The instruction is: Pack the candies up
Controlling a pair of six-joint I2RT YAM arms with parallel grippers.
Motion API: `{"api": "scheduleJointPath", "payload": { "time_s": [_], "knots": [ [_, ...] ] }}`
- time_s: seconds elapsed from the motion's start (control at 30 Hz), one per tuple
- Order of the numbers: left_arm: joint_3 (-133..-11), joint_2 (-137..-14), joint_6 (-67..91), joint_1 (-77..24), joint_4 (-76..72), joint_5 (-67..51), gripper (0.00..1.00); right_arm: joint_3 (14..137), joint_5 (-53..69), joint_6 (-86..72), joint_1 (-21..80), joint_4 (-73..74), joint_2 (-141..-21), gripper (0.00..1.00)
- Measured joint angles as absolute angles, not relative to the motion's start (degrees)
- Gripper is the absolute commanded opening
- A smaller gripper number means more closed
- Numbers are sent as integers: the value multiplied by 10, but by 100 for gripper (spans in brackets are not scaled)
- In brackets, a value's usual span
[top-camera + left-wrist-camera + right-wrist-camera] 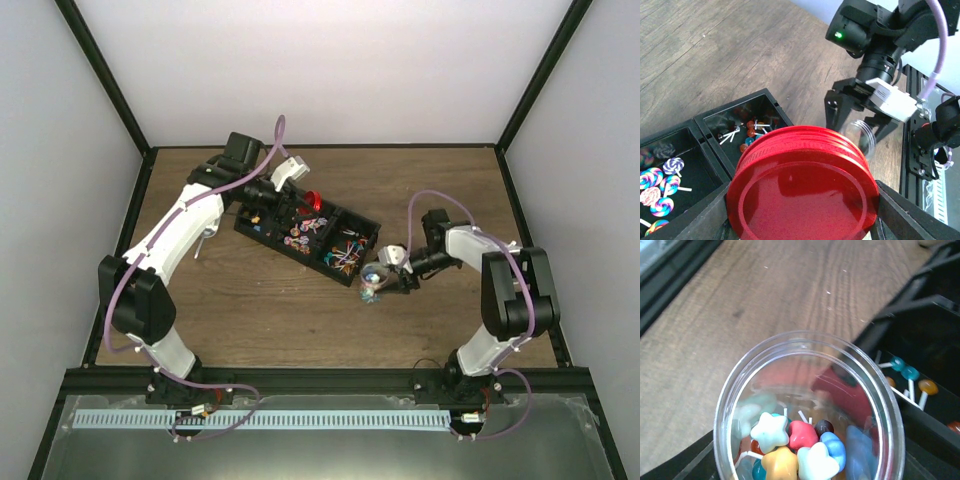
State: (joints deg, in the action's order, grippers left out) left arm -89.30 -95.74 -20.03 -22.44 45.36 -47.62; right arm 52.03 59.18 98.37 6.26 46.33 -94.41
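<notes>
My right gripper (807, 467) is shut on a clear plastic jar (735, 390), whose open mouth faces the wrist camera. Several small star- and heart-shaped candies (800, 445) in pale green, red, blue and yellow lie in its bottom. From above, the jar (375, 283) sits at the right gripper (388, 274), just off the near right corner of the black tray (262, 232). More candies (345, 252) fill the tray's compartments. My left gripper (802, 212) is shut on a round red lid (802, 185) above the tray's far end, facing the jar (863, 137).
The black divided tray (765, 95) holds swirled lollipops (660, 180) in one compartment and small round lollipops (752, 132) in another. Its corner (920, 325) lies close to the jar's left side. Bare wooden table surrounds the tray, and black frame posts edge the table.
</notes>
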Motion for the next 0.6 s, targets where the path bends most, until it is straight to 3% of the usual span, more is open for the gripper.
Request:
{"api": "scheduleJointPath", "payload": {
  "time_s": [0.33, 0.6],
  "knots": [
    [-893, -957, -209, -215, 465, -477, 63, 486, 619, 943, 192, 450, -889, 51],
    [-892, -945, -245, -203, 511, -459, 63, 486, 633, 780, 276, 307, -892, 53]
  ]
}}
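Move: The right gripper already holds the candy jar low over the table. The left gripper's red lid is about 11 cm ahead of it, 14 cm to its left and 15 cm higher. From the right hand, the candy tray's middle is some 11 cm ahead and 15 cm left, and its near stick-candy compartment about 8 cm ahead and 7 cm left, both about 5 cm lower. From the left hand, the jar is roughly 11 cm back, 14 cm right and 15 cm down. Keep the right gripper closed on the jar and carry it about 10 cm left, drawing it back some 6 cm early on so that it swings round the tray's near corner; raise it a little throughout and turn the wrist roughly 10 degrees counter-clockwise. With the left gripper, keep the red lid high and, late on, ease it about 2 cm left. ##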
